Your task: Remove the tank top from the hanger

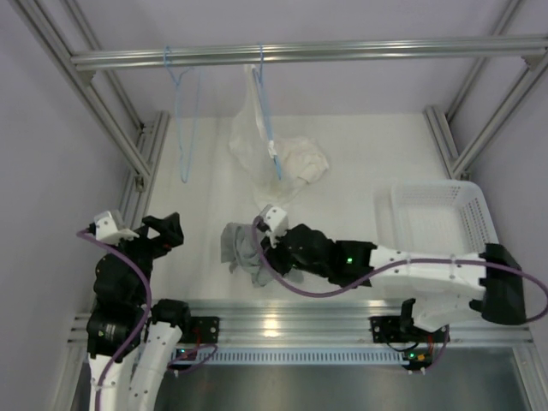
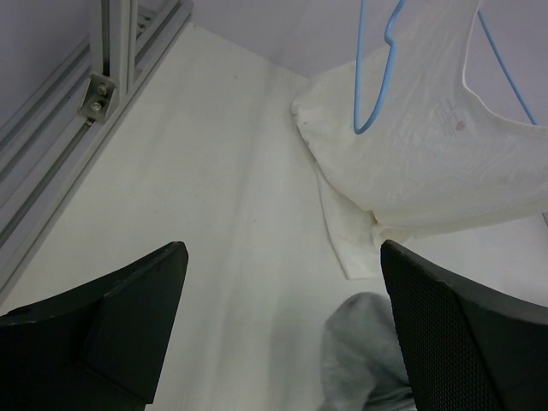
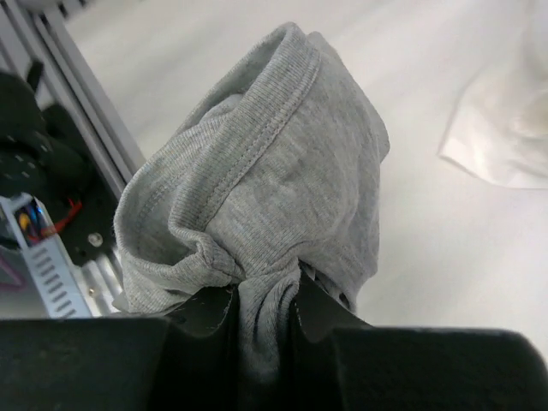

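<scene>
The grey tank top is off the hanger, bunched up low over the table's near middle. My right gripper is shut on it; in the right wrist view the fingers pinch a fold of the ribbed grey cloth. The empty light-blue wire hanger hangs from the back rail at the left. My left gripper is open and empty to the left of the tank top. In the left wrist view the gripper stands wide open, with a grey edge of the top by its right finger.
A second blue hanger carries a white garment that trails onto the table at the back middle; it also shows in the left wrist view. A white basket stands at the right. Aluminium frame posts line both sides.
</scene>
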Controlling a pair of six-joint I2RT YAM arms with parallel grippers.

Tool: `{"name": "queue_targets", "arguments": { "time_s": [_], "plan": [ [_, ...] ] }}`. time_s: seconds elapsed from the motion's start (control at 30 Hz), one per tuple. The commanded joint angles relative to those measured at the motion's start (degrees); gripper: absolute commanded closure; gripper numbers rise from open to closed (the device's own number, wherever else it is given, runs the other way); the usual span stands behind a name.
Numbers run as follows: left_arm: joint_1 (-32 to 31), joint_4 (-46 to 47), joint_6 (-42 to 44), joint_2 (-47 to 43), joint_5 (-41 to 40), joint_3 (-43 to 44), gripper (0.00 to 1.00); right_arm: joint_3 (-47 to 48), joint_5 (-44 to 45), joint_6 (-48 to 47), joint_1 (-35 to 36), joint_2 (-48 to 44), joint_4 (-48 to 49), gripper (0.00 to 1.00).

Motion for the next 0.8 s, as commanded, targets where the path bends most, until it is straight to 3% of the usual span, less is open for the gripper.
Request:
{"name": "queue_targets", "arguments": {
  "time_s": [0.0,0.27,0.4,0.6,0.7,0.77],
  "plan": [
    [0.2,2.8,0.6,-0.3,0.4,0.0,0.01,-1.7,6.9,3.3,-1.7,-11.6,-7.2,1.0],
    [0.1,2.8,0.8,-0.9,0.6,0.2,0.01,0.3,20.7,7.0,-4.1,-34.4,-30.6,1.0],
    [0.1,2.8,0.7,-0.9,0.9,0.1,0.01,5.3,27.1,8.3,-9.9,-39.5,-43.1,1.0],
    [0.1,2.8,0.7,-0.8,1.3,0.1,0.01,6.3,24.8,1.9,-29.2,-39.0,-48.2,1.0],
    [0.1,3.1,0.9,-0.4,1.7,0.0,0.01,6.8,21.1,-3.8,-44.8,-37.4,-44.7,1.0],
    [0.1,3.2,1.1,-0.3,2.1,0.1,0.01,8.6,24.9,-3.0,-47.4,-33.9,-44.8,1.0]
  ]
}}
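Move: The right gripper already has the gray tank top pinched in its fingers and is taking it to the white basket. The middle of the basket lies about 46 cm to this gripper's right, 10 cm ahead and 13 cm below. The white shirt on its hanger stands roughly 25 cm ahead and 5 cm to the right, about level in height. From the idle left gripper, the basket is about 68 cm to the right, 5 cm ahead and 24 cm below. Keep the tank top pinched and swing the right gripper fast to the right towards the basket, about 36 cm, lifting some 10 cm at the very start, then staying near that height. Let it drift forward as it goes, and turn the wrist roughly 60 degrees clockwise, so the fingers swing from leftward to forward. ##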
